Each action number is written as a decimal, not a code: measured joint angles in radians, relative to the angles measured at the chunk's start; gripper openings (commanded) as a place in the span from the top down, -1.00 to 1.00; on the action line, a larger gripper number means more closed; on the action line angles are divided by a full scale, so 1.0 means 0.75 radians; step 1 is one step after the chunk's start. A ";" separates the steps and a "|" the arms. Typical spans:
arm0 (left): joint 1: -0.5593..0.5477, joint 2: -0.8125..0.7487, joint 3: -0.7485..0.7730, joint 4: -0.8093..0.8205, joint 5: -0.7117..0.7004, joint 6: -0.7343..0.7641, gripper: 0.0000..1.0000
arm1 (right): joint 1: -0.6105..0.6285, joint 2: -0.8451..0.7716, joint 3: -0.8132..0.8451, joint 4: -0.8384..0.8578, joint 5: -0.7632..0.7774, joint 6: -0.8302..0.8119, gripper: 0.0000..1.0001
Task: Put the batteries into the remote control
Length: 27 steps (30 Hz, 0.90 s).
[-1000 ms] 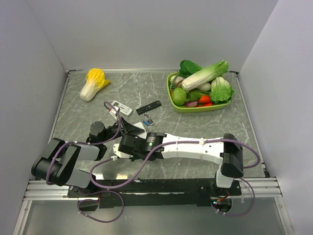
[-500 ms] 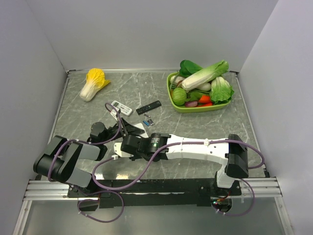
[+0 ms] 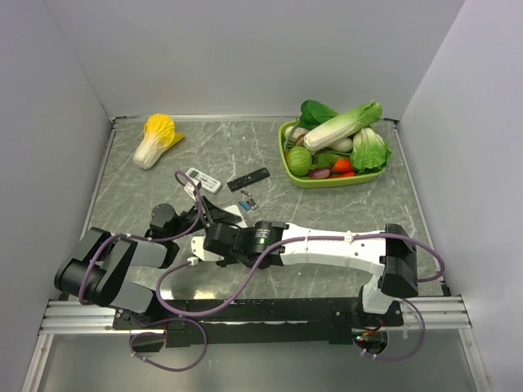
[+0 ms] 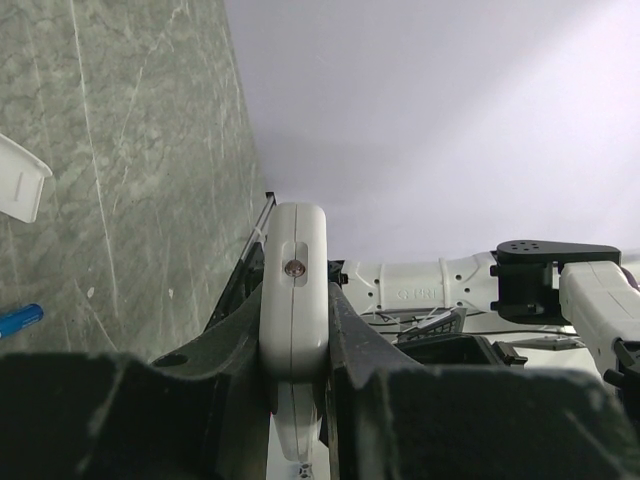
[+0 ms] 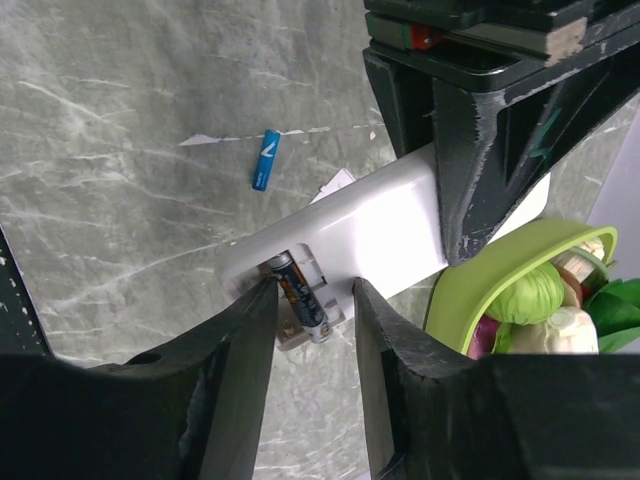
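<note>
My left gripper (image 4: 295, 300) is shut on the remote control (image 4: 294, 290), a white bar held edge-on between its jaws. In the right wrist view the remote control (image 5: 385, 235) shows its plain back, with the battery compartment uncovered at its lower end. A dark battery (image 5: 300, 297) with a silvery end lies slanted in that compartment. My right gripper (image 5: 313, 290) is open, one finger on each side of this battery; the right finger stands clear of it. A blue battery (image 5: 264, 160) lies loose on the table beyond the remote. In the top view both grippers meet near the table's middle, left (image 3: 214, 214) and right (image 3: 211, 243).
A small white remote (image 3: 203, 180) and a slim black remote (image 3: 248, 178) lie mid-table. A green bowl (image 3: 327, 178) of vegetables sits back right, a yellow-white cabbage (image 3: 157, 139) back left. A flat white piece (image 4: 18, 180) lies on the marble near the blue battery (image 4: 18, 320).
My right gripper's jaws have spread wider around the battery in the compartment. The right arm's elbow has shifted slightly to the right. The left gripper keeps its hold on the remote.
</note>
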 measured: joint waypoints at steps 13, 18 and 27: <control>0.000 -0.009 0.001 0.040 0.026 -0.021 0.97 | -0.013 -0.032 -0.001 0.015 -0.030 -0.023 -0.14; 0.002 -0.009 0.001 0.050 0.039 -0.033 0.97 | -0.014 -0.059 -0.002 0.022 -0.038 -0.034 -0.16; 0.014 0.014 0.001 0.050 0.059 -0.055 0.97 | -0.015 -0.079 -0.002 0.031 -0.067 -0.051 -0.31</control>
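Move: The right hand is empty, with its parted fingertips astride the black battery that already lies crosswise in the remote control's open bay. That battery is about 1 cm below the hand point. The remote's middle is some 4 cm ahead and 4 cm to the left of the right hand, and a blue battery lies on the table about 3 cm ahead and 14 cm below. From the left hand, which grips the remote, the black battery is some 6 cm back and 5 cm right. Backing off from the loaded battery, the right hand rises about 2 cm, almost straight up and mostly in the second half, while its fingers, already clear of the battery's sides, spread plainly wider on either side of the bay. The left hand keeps its grip on the remote control and holds it nearly still under the right hand, bay facing up, easing only about half a centimetre up and back. ##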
